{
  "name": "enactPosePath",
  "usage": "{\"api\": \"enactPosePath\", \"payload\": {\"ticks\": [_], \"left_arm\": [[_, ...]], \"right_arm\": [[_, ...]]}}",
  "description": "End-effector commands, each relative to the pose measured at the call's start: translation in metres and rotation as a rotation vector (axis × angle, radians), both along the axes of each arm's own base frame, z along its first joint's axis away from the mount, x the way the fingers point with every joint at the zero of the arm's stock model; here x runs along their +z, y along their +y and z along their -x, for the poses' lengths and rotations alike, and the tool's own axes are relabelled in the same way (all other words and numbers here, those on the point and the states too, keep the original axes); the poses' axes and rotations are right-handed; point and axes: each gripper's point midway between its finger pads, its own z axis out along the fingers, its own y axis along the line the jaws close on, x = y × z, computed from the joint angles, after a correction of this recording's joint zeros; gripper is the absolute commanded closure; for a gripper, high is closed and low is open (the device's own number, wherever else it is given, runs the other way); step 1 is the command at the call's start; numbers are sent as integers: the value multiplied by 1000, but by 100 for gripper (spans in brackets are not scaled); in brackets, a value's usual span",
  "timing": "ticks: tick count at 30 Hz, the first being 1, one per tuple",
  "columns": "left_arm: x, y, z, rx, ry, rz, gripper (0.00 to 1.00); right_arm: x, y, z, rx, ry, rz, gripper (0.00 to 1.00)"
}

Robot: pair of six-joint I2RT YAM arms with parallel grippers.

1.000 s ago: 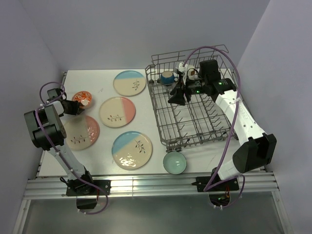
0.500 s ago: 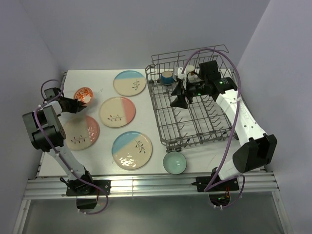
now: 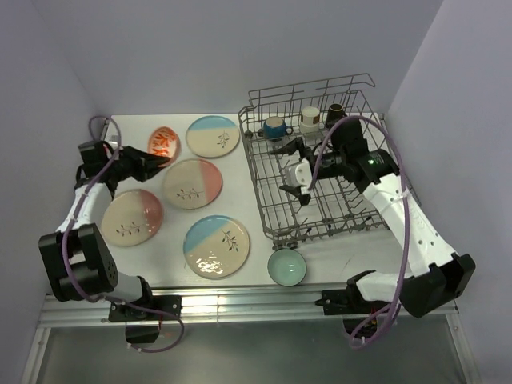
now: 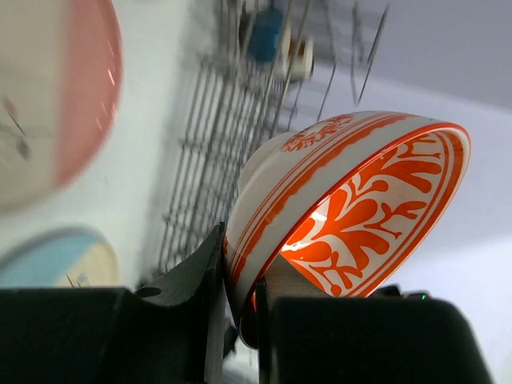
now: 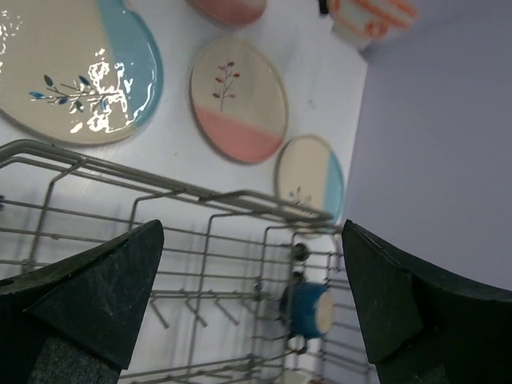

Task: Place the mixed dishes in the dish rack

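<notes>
My left gripper (image 3: 146, 162) is shut on the rim of the small orange-red bowl (image 3: 162, 142), which hangs tilted above the table's far left. In the left wrist view the bowl (image 4: 352, 200) sits right of centre, its rim pinched in the left gripper (image 4: 240, 300). My right gripper (image 3: 294, 172) hangs open and empty over the grey wire dish rack (image 3: 264, 210). A blue mug (image 3: 274, 126), a cream mug (image 3: 310, 118) and a brown mug (image 3: 334, 112) stand along the rack's back. The right wrist view shows the right gripper (image 5: 252, 300) wide open above the rack's middle.
Several plates lie left of the rack: blue-half (image 3: 213, 136), pink-half (image 3: 191, 183), pink-half (image 3: 132, 217), blue-half (image 3: 216, 246). A pale teal bowl (image 3: 286, 266) sits by the rack's near corner. Walls close in on the left and right.
The left gripper closed on the orange-red bowl, lifted it off the table and carried it right. The right gripper opened wide, left the cream mug at the rack's back and drew nearer.
</notes>
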Motion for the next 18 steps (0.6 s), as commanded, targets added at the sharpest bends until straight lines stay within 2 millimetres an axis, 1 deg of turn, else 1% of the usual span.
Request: {"api": "enactPosePath", "payload": {"ticks": [1,2,3,4,5,6,7,8,9,10,11,13,18], "left_arm": [[22,-65,46,-237,-9,109,100],[30,-74,54,-253,-17,117,100],[29,-82,62,-271,-5,128,100],[31,-95,71,-307,1,135,100],[39,-102,79,-318,-2,147,100],[39,-108,84,-328,6,151,100],[41,-114,90,-341,10,155,100],[48,-121,98,-357,5,164,100],[48,-131,107,-386,15,170,100],[50,-139,114,-410,21,173,100],[56,-143,120,-416,18,184,100],[59,-152,131,-447,28,195,100],[66,-166,152,-503,59,222,100]], "right_arm": [[32,22,-3,100,-314,-39,0],[34,31,4,126,-327,-39,0],[38,36,5,135,-343,-40,0],[40,39,4,129,-357,-38,0],[40,45,9,143,-356,-45,0],[43,48,12,143,-369,-53,0],[51,50,10,136,-413,-70,0],[46,53,11,138,-415,-71,0],[49,57,16,148,-437,-81,0],[51,59,17,150,-459,-83,0],[47,59,17,152,-464,-74,0],[47,63,23,170,-477,-81,0],[51,70,31,192,-519,-110,0]]}}
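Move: The left fingers already hold the orange-and-white bowl by its rim, bound for the open right gripper, some 37 cm right, 9 cm back and 9 cm higher. From the left hand, the pink plate lies 7 cm right, 2 cm ahead and 21 cm below; the far blue plate 15 cm right and 22 cm ahead, equally low. From the right hand, the bowl is about 38 cm left, 14 cm ahead and 7 cm below; the blue mug 28 cm straight ahead, 24 cm below. Keeping its pinch on the bowl's rim, the left hand carries it right and back towards the right gripper, some 20 cm over the pink plate, turning about 25 degrees clockwise and rising 5 cm in the later part. The right hand, still wide open, comes to meet it, about 7 cm left with a little back and up, rolling some 25 degrees. ##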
